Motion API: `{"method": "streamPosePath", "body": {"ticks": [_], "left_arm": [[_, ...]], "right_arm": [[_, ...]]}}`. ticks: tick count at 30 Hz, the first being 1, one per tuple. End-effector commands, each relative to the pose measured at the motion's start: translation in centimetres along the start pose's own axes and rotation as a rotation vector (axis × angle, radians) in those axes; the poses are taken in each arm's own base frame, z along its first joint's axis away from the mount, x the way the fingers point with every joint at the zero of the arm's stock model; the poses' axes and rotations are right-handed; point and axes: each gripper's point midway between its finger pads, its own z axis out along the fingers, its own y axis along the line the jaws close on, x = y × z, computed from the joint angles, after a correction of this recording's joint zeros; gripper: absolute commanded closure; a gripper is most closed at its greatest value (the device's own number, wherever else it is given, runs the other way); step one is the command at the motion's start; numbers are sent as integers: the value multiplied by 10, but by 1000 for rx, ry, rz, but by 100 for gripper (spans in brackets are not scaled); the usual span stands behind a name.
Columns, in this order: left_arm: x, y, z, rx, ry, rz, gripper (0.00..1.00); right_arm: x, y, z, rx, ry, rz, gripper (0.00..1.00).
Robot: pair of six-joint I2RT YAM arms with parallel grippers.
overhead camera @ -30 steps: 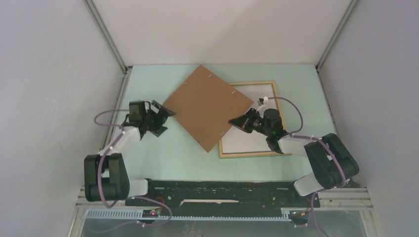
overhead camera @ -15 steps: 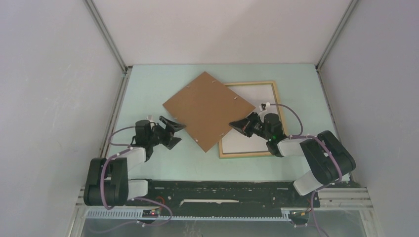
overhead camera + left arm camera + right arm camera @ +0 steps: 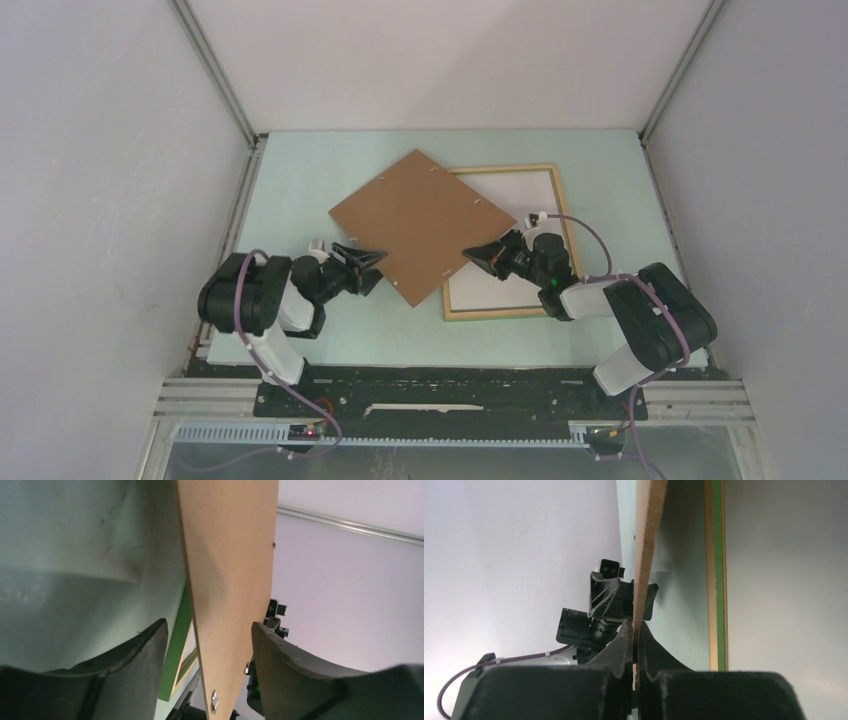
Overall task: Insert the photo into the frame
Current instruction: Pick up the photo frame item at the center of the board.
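Note:
The brown backing board (image 3: 420,225) hangs tilted over the table, its right part overlapping the frame (image 3: 553,200). The frame lies flat with its pale wood side up, and its green edge (image 3: 180,640) shows in the left wrist view. A white sheet (image 3: 510,270) fills the frame, seemingly the photo's plain back; no print shows. My right gripper (image 3: 474,256) is shut on the board's lower-right edge, fingers pinching it (image 3: 635,635). My left gripper (image 3: 374,268) is open astride the board's lower-left edge (image 3: 207,650), with a gap on both sides.
The pale green table (image 3: 300,180) is walled in by white panels with metal rails (image 3: 215,70). A black bar (image 3: 450,385) runs along the near edge between the arm bases. The frame's near edge (image 3: 510,312) lies close to my right arm.
My left arm has swung back from the board's left corner to its lower-left edge, and its jaws have narrowed around that edge. The board has settled slightly. The right gripper keeps its hold.

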Motion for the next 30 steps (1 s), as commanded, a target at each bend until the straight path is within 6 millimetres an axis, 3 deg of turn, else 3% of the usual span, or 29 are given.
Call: {"method": "streamPosePath", "body": {"ticks": [1,10,19,22,25,27,30], "left_arm": [[-4,-36,7,169,-33,51,39],[-18,-65,2,250,-139,141,58],[-20,-68,6,257,-128,149,97],[-15,-71,9,267,-94,200,100],[-11,-75,11,284,-64,264,100],[-10,-75,13,276,-52,291,100],[-7,-78,16,274,-19,295,100]], "right_arm": [[2,22,2,-88,-24,-9,100],[14,19,7,-88,-12,23,100],[27,9,-5,-49,-1,-18,99],[27,1,-13,-12,6,-89,87],[22,-24,-26,135,12,-202,70],[12,-38,-44,232,-14,-308,52],[-1,-52,-80,382,-66,-464,34]]}}
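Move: The brown board, held up off the table, has its middle about 9 cm ahead of the left hand and 8 cm to its right, slightly above it; its near-left edge already lies between the left hand's open fingers. From the right hand, which still pinches the near-right edge, the board's middle is some 6 cm ahead and 9 cm to the left, at about the same height. The photo frame lies on the table, its middle roughly 27 cm right and 5 cm ahead of the left hand. The brown board passes from right hand to left: the left hand eases up and forward 2 cm or so onto its near-left edge, shuts on it, then rises a little more, about 4 cm up in all, the fingers tipping up some 10 degrees. The right hand shifts about 1 cm left while still gripping, then opens and pulls back and to the right, sinking slightly, free of the near-right edge. ##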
